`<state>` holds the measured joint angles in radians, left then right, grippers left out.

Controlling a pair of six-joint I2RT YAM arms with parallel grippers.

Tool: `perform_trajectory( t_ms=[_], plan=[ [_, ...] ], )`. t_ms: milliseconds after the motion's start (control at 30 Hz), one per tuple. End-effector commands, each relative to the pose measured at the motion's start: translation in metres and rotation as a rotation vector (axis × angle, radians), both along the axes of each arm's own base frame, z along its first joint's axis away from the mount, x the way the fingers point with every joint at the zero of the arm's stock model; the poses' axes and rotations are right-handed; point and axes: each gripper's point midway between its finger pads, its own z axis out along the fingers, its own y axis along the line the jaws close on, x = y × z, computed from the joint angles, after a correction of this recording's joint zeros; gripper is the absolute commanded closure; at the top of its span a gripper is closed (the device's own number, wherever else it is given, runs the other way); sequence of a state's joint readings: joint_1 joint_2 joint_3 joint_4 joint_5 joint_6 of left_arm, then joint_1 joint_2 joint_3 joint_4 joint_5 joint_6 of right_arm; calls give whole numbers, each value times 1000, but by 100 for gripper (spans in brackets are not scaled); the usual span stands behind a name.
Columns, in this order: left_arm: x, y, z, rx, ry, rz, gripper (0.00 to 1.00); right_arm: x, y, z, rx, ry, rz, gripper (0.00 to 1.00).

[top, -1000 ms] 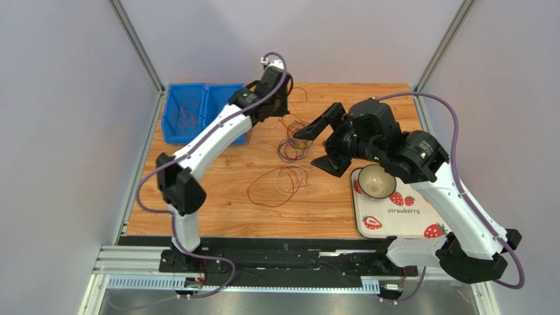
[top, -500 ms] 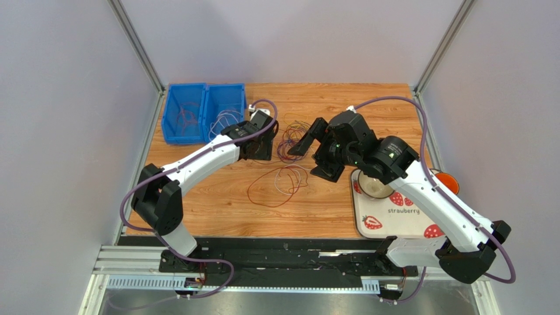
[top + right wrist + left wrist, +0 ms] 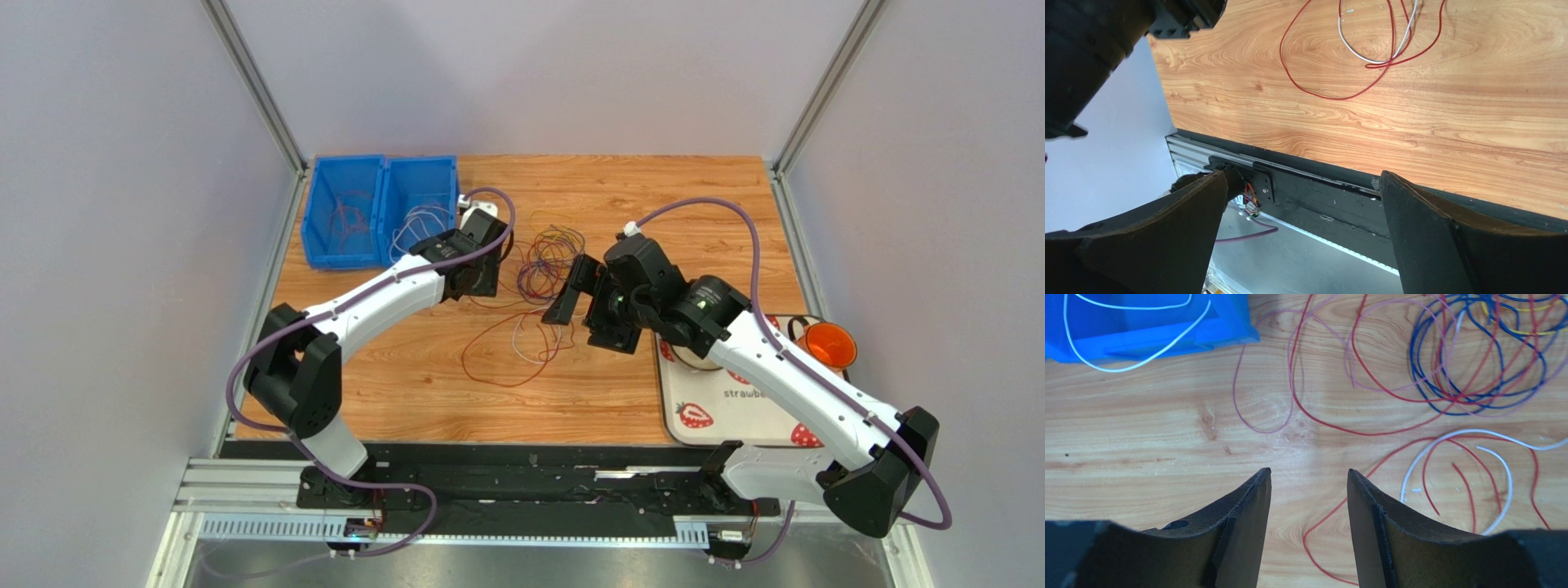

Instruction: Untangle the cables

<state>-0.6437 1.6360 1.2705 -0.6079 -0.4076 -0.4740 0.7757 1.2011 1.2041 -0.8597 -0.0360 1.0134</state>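
The cables lie on the wooden table as a tangle [image 3: 546, 260] of dark blue, red and purple loops [image 3: 1475, 361]. Nearer the arms a loose red loop [image 3: 509, 349] lies with a white one [image 3: 1364, 58]. My left gripper [image 3: 485, 279] hovers low just left of the tangle. It is open [image 3: 1308, 473] and holds nothing; a red cable [image 3: 1304, 536] on the wood passes under the gap. My right gripper [image 3: 574, 300] is wide open [image 3: 1303, 176] and empty, just right of the loose loops, facing the table's near edge.
Two blue bins [image 3: 368, 208] stand at the back left, the right one holding a white cable [image 3: 417, 227] that hangs over its rim [image 3: 1137, 366]. A strawberry tray [image 3: 736, 404] and an orange cup [image 3: 832, 343] sit at the right. The black rail [image 3: 1321, 190] borders the near edge.
My left gripper came down from high at the back and opened; a white cable now lies in the right bin. My right arm came down beside the loose loops.
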Motion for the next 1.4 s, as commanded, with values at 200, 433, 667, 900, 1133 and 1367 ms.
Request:
perform_trajectory(
  t_ms=[200,433,667,900,1133,1367],
  plan=[
    [41,11,-40,-15,30,1,46,-1,5,32,93,-143,93,1],
    [55,8,-61,-30,63,3,50,-5,9,28,105,-129,117,1],
    [61,6,-70,-16,78,6,58,-6,9,26,108,-127,124,1],
    [64,12,-73,17,81,32,71,-7,10,24,105,-129,135,1],
    [66,18,-80,33,95,39,71,-7,13,27,121,-133,150,1],
    [69,16,-74,14,95,43,100,-8,12,29,127,-135,147,1]
  ],
)
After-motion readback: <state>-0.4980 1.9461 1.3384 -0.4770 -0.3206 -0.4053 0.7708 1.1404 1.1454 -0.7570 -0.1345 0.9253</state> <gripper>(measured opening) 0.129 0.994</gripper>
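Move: The loose purple cable loop, where a red cable runs beside it, lies about 5 cm ahead of the left hand, 2 cm to its left and 10 cm below. From the same hand the right-hand blue bin's middle is some 18 cm ahead and 11 cm left, the blue-and-red tangle about 9 cm ahead and 12 cm right, and the red-and-white loops roughly 5 cm back and 8 cm right. From the right hand the purple loop is about 13 cm ahead, 16 cm left and 20 cm down. The left hand sinks about 9 cm and reaches some 5 cm forward and a little left, down to the purple loop's right-hand strand beside the blue bin's near corner; most of the sideways reach comes first, then a nearly straight drop with the wrist tipping slightly further down. Its half-open fingers narrow on the way and, near the table, draw together until the tips meet over the purple strand, with the red cable right beside it, seeming to pinch the purple one. ##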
